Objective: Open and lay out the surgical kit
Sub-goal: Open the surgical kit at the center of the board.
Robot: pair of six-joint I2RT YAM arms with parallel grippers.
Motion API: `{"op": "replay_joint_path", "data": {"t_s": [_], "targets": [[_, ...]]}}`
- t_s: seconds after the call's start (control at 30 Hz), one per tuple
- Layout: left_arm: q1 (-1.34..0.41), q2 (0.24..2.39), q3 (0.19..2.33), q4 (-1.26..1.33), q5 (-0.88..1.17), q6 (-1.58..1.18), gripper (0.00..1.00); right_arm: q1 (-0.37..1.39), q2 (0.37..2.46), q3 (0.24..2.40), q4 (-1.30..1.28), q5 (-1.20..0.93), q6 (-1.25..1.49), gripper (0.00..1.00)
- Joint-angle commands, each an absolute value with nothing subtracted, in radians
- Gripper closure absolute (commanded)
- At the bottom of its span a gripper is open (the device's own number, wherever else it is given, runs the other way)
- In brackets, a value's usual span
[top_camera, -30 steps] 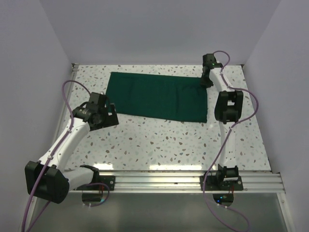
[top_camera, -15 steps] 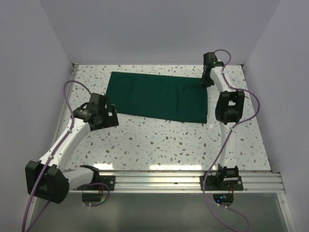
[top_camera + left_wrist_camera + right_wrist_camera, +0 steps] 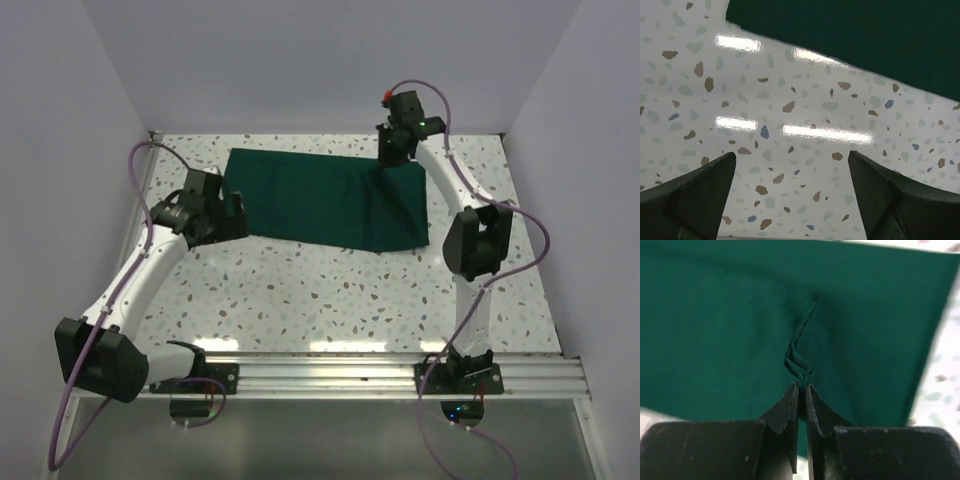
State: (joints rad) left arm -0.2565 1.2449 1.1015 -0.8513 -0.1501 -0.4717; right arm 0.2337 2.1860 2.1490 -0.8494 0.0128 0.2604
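Observation:
The surgical kit shows only as a dark green cloth wrap (image 3: 325, 198) lying flat across the far half of the table. My right gripper (image 3: 388, 155) is shut on a pinched fold of the cloth (image 3: 801, 371) near its far right corner, which is lifted and drawn leftward. The cloth fills most of the right wrist view. My left gripper (image 3: 222, 215) stands open just off the cloth's near left edge (image 3: 850, 45), over bare table, nothing between its fingers (image 3: 695, 190). No tray or instruments show.
The speckled white tabletop (image 3: 330, 290) spreads in front of the cloth. White walls close the back and both sides. A metal rail (image 3: 340, 370) with both arm bases runs along the near edge.
The right gripper has closed on the cloth's far right corner and pulled it up and left, folding that corner over. The left arm has shifted slightly toward the cloth.

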Motion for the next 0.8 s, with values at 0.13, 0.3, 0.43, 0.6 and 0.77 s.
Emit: {"op": "replay_joint_path", "data": {"t_s": [0.13,0.3,0.43,0.6,0.77], "targets": [[-0.259,1.318,1.279,-0.807,-0.160,-0.433,0.01,0.434,1.838,1.777,-0.819,-0.170,0.193,1.00],[-0.259,1.327,1.293,-0.790,-0.146,-0.462,0.01,0.463,1.569,1.449,-0.779,-0.228,0.175,1.00],[-0.259,1.328,1.298,-0.776,-0.143,-0.502,0.01,0.463,1.361,1.240,-0.784,-0.221,0.166,1.00],[-0.261,1.322,1.290,-0.759,-0.172,-0.606,0.02,0.465,1.120,1.048,-0.827,-0.149,0.247,1.00],[-0.270,1.299,1.238,-0.745,-0.236,-0.696,0.02,0.465,0.902,0.971,-0.905,-0.173,0.435,1.00]]}}
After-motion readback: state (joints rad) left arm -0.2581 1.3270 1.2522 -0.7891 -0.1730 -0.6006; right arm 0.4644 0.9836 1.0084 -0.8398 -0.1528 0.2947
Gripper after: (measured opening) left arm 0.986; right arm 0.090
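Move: Straight back from the right hand, which already grips the cloth's top layer, the cloth's near edge lies about 21 cm away and 12 cm below. At the same level, the cloth's near right corner is some 20 cm back and 9 cm right, its far right corner 7 cm ahead and 12 cm right, and the kit's covered middle 4 cm back and 22 cm left. From the left hand, that stretch of near edge is about 4 cm ahead, 46 cm right and 12 cm below. Drawing the pinched top layer quickly back towards the robot, the right hand travels some 32 cm over the kit and past its near edge, bowing left by about 10 cm early on before coming back right. It stays high, turns counter-clockwise about 20 degrees and keeps its fingers shut on the cloth. The open left hand goes about 5 cm forward and 4 cm up, touching nothing. ##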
